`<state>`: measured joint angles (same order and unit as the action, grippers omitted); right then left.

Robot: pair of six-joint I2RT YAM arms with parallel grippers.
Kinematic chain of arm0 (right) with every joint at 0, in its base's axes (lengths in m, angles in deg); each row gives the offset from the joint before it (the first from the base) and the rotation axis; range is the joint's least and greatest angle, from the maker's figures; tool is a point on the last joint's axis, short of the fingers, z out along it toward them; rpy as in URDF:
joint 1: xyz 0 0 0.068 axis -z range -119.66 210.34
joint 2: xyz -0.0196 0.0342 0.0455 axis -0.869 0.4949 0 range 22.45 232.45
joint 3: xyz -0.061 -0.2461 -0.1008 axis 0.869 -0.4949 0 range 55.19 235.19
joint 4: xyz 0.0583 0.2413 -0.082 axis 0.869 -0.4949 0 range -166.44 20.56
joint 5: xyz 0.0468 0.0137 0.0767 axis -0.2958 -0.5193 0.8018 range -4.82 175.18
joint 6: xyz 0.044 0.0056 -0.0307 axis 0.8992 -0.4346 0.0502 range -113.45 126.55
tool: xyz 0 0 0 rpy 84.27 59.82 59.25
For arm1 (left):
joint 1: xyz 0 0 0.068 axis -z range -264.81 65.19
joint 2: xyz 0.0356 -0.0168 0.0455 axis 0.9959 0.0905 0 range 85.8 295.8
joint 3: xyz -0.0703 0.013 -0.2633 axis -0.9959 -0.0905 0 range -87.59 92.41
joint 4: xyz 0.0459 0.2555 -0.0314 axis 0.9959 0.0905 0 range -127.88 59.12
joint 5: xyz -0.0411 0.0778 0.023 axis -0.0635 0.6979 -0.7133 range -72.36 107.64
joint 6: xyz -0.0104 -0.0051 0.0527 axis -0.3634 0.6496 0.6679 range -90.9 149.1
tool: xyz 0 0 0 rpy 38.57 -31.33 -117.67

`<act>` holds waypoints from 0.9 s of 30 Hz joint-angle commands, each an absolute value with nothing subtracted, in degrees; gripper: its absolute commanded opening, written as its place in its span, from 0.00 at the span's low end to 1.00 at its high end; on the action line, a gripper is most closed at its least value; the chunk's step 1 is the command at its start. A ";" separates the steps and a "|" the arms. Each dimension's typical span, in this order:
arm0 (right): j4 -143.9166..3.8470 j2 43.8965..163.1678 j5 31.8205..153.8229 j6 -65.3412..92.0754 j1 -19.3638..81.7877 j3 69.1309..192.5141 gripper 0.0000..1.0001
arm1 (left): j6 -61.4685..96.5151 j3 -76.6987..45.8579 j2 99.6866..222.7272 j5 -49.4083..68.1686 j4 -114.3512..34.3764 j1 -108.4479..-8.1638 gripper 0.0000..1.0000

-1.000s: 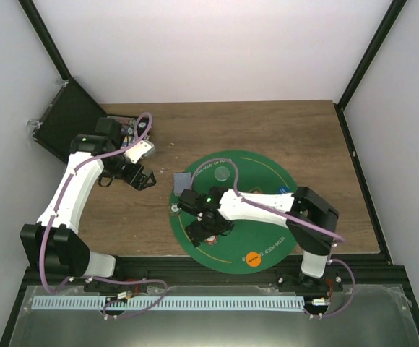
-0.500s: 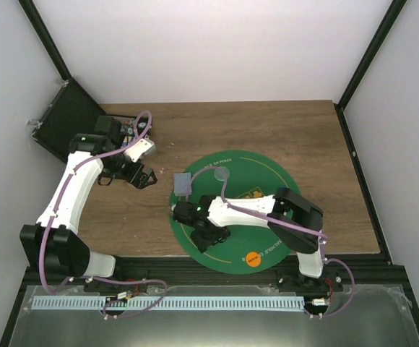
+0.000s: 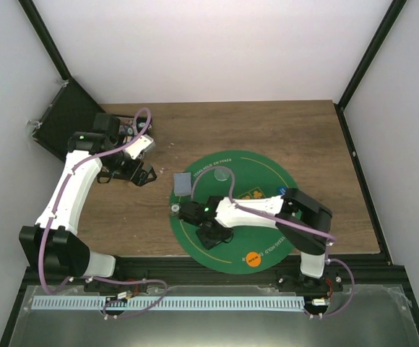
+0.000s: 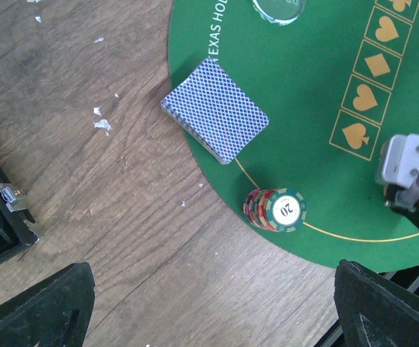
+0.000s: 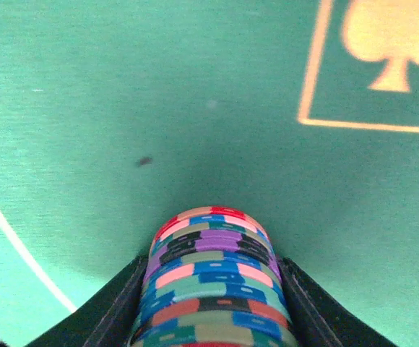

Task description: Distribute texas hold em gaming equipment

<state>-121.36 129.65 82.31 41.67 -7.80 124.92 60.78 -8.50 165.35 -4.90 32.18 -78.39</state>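
A tall stack of mixed-colour poker chips (image 5: pixel 213 289) stands on the green felt mat (image 5: pixel 123 108), and my right gripper (image 5: pixel 213 282) is shut on it with a black finger pressed to each side. From above, that gripper (image 3: pixel 213 235) hides this stack. A second chip stack (image 4: pixel 274 210) with a "20" on top sits at the mat's left edge (image 3: pixel 175 208). The blue-backed deck of cards (image 4: pixel 215 108) lies half on the mat (image 3: pixel 183 182). My left gripper (image 4: pixel 217 318) hangs open over bare wood (image 3: pixel 141 176), left of the deck.
A pale clear token (image 3: pixel 222 174) lies near the mat's far edge and an orange token (image 3: pixel 253 258) near its front edge. A black open case (image 3: pixel 61 119) stands at the back left corner, with small items beside it. Black frame rails border the table.
The right gripper's jaws have come in from wide open onto the chip stack, and its arm has shifted slightly. The left arm has edged a little toward the back.
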 commanded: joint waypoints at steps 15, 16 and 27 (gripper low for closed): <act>-116.02 119.94 71.82 35.76 23.88 110.53 0.34 | 62.15 -4.55 164.95 -4.69 33.36 -78.64 0.92; -115.66 120.11 71.56 34.79 25.73 110.78 0.34 | 62.18 -4.55 164.84 -4.57 33.27 -78.65 0.92; -108.92 126.00 72.21 24.05 37.65 115.38 0.30 | 62.69 -2.76 164.84 -4.28 33.28 -79.15 0.92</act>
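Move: On the near-left part of the green mat, the right hand already holds a chip stack. From this hand the blue small blind chip lies about 20 cm ahead and 26 cm to the right, some 2 cm lower. The printed card row's middle is roughly 13 cm ahead and 9 cm right, the orange big blind chip 7 cm back and 15 cm right. From the left hand the blue chip is about 46 cm right, 2 cm ahead and 21 cm down. Keeping its pinch on the chip stack, the right hand carries it low and level over the mat, rightwards and forward by some 25 cm in all, along the near side of the printed card row towards the blue small blind chip. The wrist turns clockwise about 30 degrees on the way; the finger gap stays as it is. ##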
